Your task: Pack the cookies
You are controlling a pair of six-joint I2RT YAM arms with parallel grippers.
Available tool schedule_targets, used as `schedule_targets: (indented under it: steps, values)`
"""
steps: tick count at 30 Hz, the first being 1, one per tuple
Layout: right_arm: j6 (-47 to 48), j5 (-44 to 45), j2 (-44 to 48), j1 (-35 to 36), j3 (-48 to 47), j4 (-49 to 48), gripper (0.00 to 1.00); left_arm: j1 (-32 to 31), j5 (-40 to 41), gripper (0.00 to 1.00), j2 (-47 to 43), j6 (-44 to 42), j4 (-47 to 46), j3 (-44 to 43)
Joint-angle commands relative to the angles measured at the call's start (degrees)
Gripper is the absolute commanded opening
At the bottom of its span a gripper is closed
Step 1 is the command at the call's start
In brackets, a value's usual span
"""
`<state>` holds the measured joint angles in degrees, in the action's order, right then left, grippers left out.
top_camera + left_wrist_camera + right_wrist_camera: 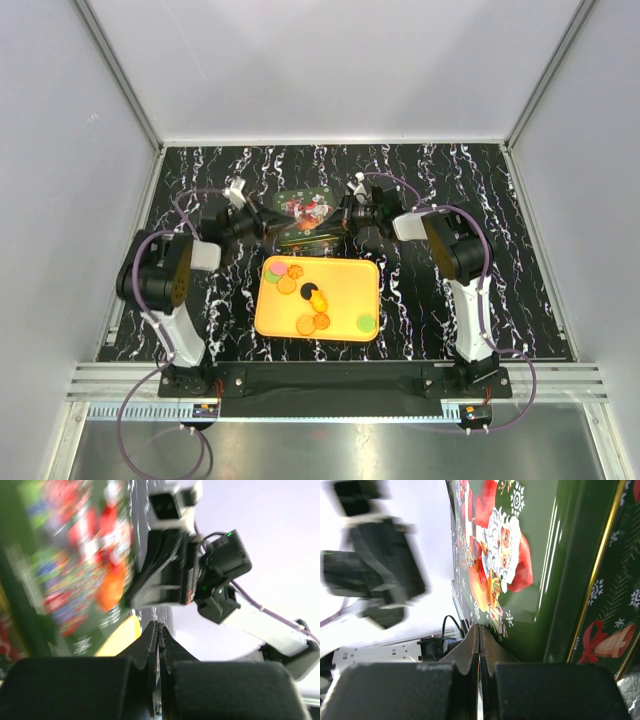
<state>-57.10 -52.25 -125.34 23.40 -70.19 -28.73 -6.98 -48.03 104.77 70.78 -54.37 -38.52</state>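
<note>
Several cookies lie on an orange tray (pixel 350 285): orange discs (pixel 305 325), a black one (pixel 308 290), a green one (pixel 367 323) and a pink-green one (pixel 273 270). Behind the tray stands a green Christmas tin with a Santa lid (pixel 305 212), which also shows in the right wrist view (pixel 515 545) and, blurred, in the left wrist view (pixel 75 555). My left gripper (pixel 264 222) (pixel 158 625) is shut at the tin's left end. My right gripper (pixel 344 216) (pixel 479 626) is shut at the lid's right edge. Nothing shows between either pair of jaws.
The black marbled table (pixel 470 180) is walled by grey panels on three sides. The tin's green base with gold trim (pixel 600 580) is beside my right fingers. The right arm's wrist (pixel 200 575) is across the tin from my left gripper.
</note>
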Motion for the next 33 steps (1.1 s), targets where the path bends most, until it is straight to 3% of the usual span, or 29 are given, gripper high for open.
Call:
schedule_targets:
  steps: [1, 5, 7, 8, 9, 11, 13, 14, 22, 26, 33]
  values:
    - [-1.68, -1.45, -0.35, -0.37, -1.09, -4.04, 0.00, 0.04, 5.04, 0.06, -9.49, -17.66, 22.78, -6.55]
    - [-0.65, -0.41, 2.37, -0.46, -1.96, -2.57, 0.00, -0.05, 10.66, 0.16, -14.58, -24.79, 39.14, -12.09]
    - [5.38, 2.14, 6.93, -0.46, -2.58, 4.88, 0.01, -0.14, 13.47, 0.29, -18.26, -27.53, 47.75, -14.90]
    - [7.68, 5.37, 10.60, -0.46, -3.62, 8.13, 0.10, -0.31, 16.53, 0.44, -19.68, -30.24, 53.00, -15.70]
    - [9.79, 7.06, 12.47, -0.46, -3.98, 13.56, 0.19, -0.40, 18.22, 0.50, -21.43, -31.57, 55.75, -16.49]
    - [15.16, 12.31, 17.90, -0.72, -5.38, 18.77, 0.49, -0.57, 23.21, 0.70, -25.83, -35.08, 63.98, -19.74]
    - [17.97, 15.41, 21.52, -0.90, -5.74, 23.97, 0.66, -0.93, 26.22, 0.80, -29.95, -37.11, 68.32, -21.41]
    - [18.51, 17.77, 24.85, -1.42, -5.74, 24.85, 0.99, -1.27, 28.93, 0.99, -31.19, -38.51, 72.00, -22.72]
    - [25.10, 32.72, 39.01, -2.13, -3.04, 39.88, 1.00, -1.98, 37.74, 0.99, -44.11, -46.78, 82.84, -21.69]
    - [26.34, 43.69, 47.88, -2.13, 2.33, 42.43, 1.00, -1.98, 36.71, 0.99, -48.60, -47.76, 83.11, -19.31]
    - [28.80, 50.84, 54.06, -2.13, 6.82, 47.36, 1.00, -2.07, 34.50, 0.99, -51.59, -48.46, 81.97, -15.97]
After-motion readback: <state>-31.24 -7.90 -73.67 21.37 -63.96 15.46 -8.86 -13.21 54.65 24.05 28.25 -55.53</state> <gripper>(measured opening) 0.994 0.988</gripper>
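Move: The closed cookie tin has its middle about 5 cm right, 3 cm ahead and 8 cm below the left hand; from the right hand it is some 5 cm left, 3 cm ahead and 4 cm below. Nearer the base, the yellow tray is centred about 14 cm back, 8 cm right and 12 cm below the left hand. Its pink cookie lies roughly 6 cm back, 1 cm left and 11 cm below that hand. The lidded tin is left alone as both arms back off to either side. The left hand, already lifted clear, rises about 13 cm, first edging forward, then swinging left and back; the right comes off the lid a little later, shooting up some 20 cm, then easing down slightly while moving 15 cm right. Both grippers open wide and turn about 50 degrees, fingers forward and more downward. ##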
